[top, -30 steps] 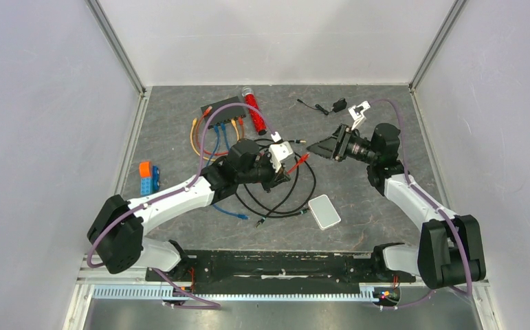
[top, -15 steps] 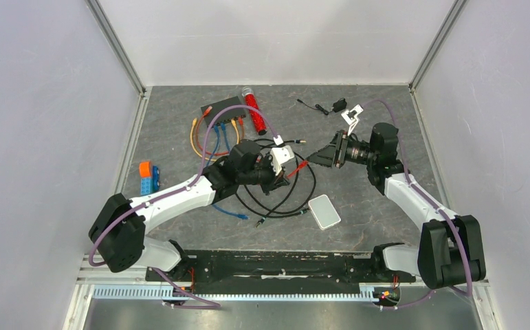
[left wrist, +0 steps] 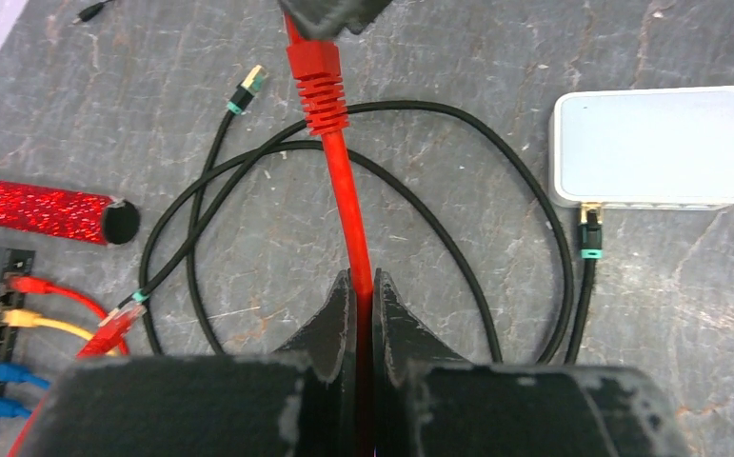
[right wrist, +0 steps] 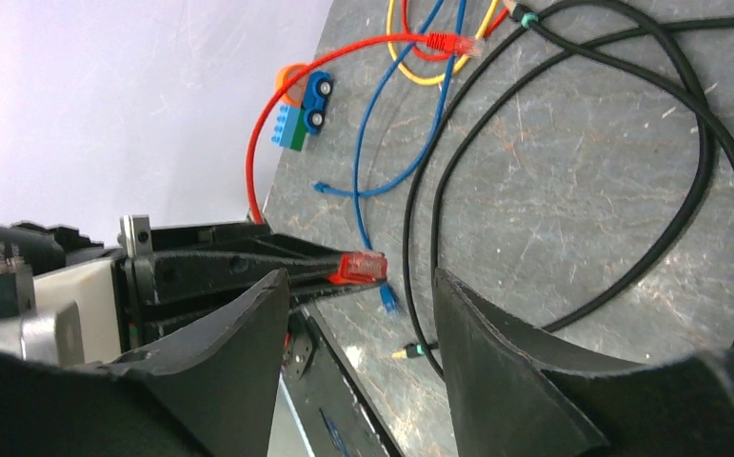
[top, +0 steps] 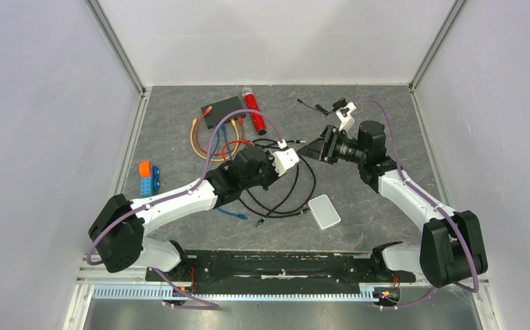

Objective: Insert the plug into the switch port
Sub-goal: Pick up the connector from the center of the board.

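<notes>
My left gripper (left wrist: 364,286) is shut on a red cable (left wrist: 348,190), held above the table. The cable's ribbed boot (left wrist: 315,81) points away from it, and the plug (right wrist: 363,265) at its tip sits between the wide-apart fingers of my open right gripper (right wrist: 361,278), which do not clamp it. The black switch (top: 222,110) lies at the back left. Its row of switch ports (left wrist: 3,286) shows at the left edge of the left wrist view, with red, yellow and blue plugs in several of them.
The red cable's other plug (right wrist: 453,43) lies loose near the switch. A looped black cable (top: 296,189) lies under both grippers. A white box (top: 324,211) sits in front, a red glitter tube (top: 254,110) beside the switch, and a toy car (top: 147,177) at the left edge.
My right gripper has barely moved: it is still at the left gripper's tip and brackets the plug. The left gripper has swung slightly toward it, still holding the red cable.
</notes>
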### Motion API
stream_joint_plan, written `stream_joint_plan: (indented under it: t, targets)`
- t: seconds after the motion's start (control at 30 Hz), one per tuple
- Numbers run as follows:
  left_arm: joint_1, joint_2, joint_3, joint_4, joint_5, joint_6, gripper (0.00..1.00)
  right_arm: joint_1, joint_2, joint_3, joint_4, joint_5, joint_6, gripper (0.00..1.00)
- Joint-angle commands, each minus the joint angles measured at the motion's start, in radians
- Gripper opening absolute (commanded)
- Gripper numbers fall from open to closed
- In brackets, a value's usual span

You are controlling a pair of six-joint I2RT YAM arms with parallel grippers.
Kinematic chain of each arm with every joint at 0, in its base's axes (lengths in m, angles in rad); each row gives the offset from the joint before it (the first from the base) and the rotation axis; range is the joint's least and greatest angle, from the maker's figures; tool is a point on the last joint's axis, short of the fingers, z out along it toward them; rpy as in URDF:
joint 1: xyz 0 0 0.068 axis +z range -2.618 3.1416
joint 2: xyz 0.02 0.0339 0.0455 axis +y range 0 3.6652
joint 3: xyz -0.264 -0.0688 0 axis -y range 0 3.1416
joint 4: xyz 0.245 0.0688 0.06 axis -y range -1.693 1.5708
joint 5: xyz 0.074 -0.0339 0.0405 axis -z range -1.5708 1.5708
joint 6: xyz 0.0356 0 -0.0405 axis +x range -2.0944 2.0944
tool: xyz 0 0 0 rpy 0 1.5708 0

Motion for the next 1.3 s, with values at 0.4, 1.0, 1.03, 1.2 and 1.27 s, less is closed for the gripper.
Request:
stream_joint_plan:
  t: [0.4,1.0,1.03,1.2,1.27]
  targets:
    - [-0.018,-0.049,-0.029,0.081,-0.058,0.039,0.02,0.036,0.057,0.065,0.102,0.100,0.071,0.39]
    - [0.060,-0.098,0.108,-0.166,0.165,-0.221,0.52,0.001,0.085,0.034,0.429,-0.175,-0.092,0.00]
    - [0.078,-0.110,0.112,-0.180,0.231,-0.247,0.53,-0.001,0.085,0.031,0.473,-0.201,-0.109,0.00]
    - [0.186,-0.110,0.128,-0.184,0.529,-0.386,0.57,-0.001,0.071,0.008,0.642,-0.292,-0.160,0.00]
    - [0.207,-0.096,0.134,-0.163,0.603,-0.412,0.57,-0.001,0.062,-0.017,0.758,-0.313,-0.124,0.00]
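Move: Just ahead of the right hand's open fingers, about 2 cm farther out and 2 cm to its left at nearly the same height, is the red cable's plug. From the left hand, which already holds that cable, the plug sits some 5 cm ahead, 5 cm to the right and 3 cm up. On the table about 19 cm below the right hand lie a black cable end, 2 cm ahead and 1 cm right, and the white box, some 19 cm back and 7 cm right. Reaching about 2 cm forward and a little left, the right hand closes its fingers on the red plug while the left keeps the cable nearly still; the left then opens wide and rises some 5 cm, drawing back slightly. The right keeps its pinch, rising a further 4 cm or so and easing back as its wrist turns about 30 degrees, fingers tipping up. ##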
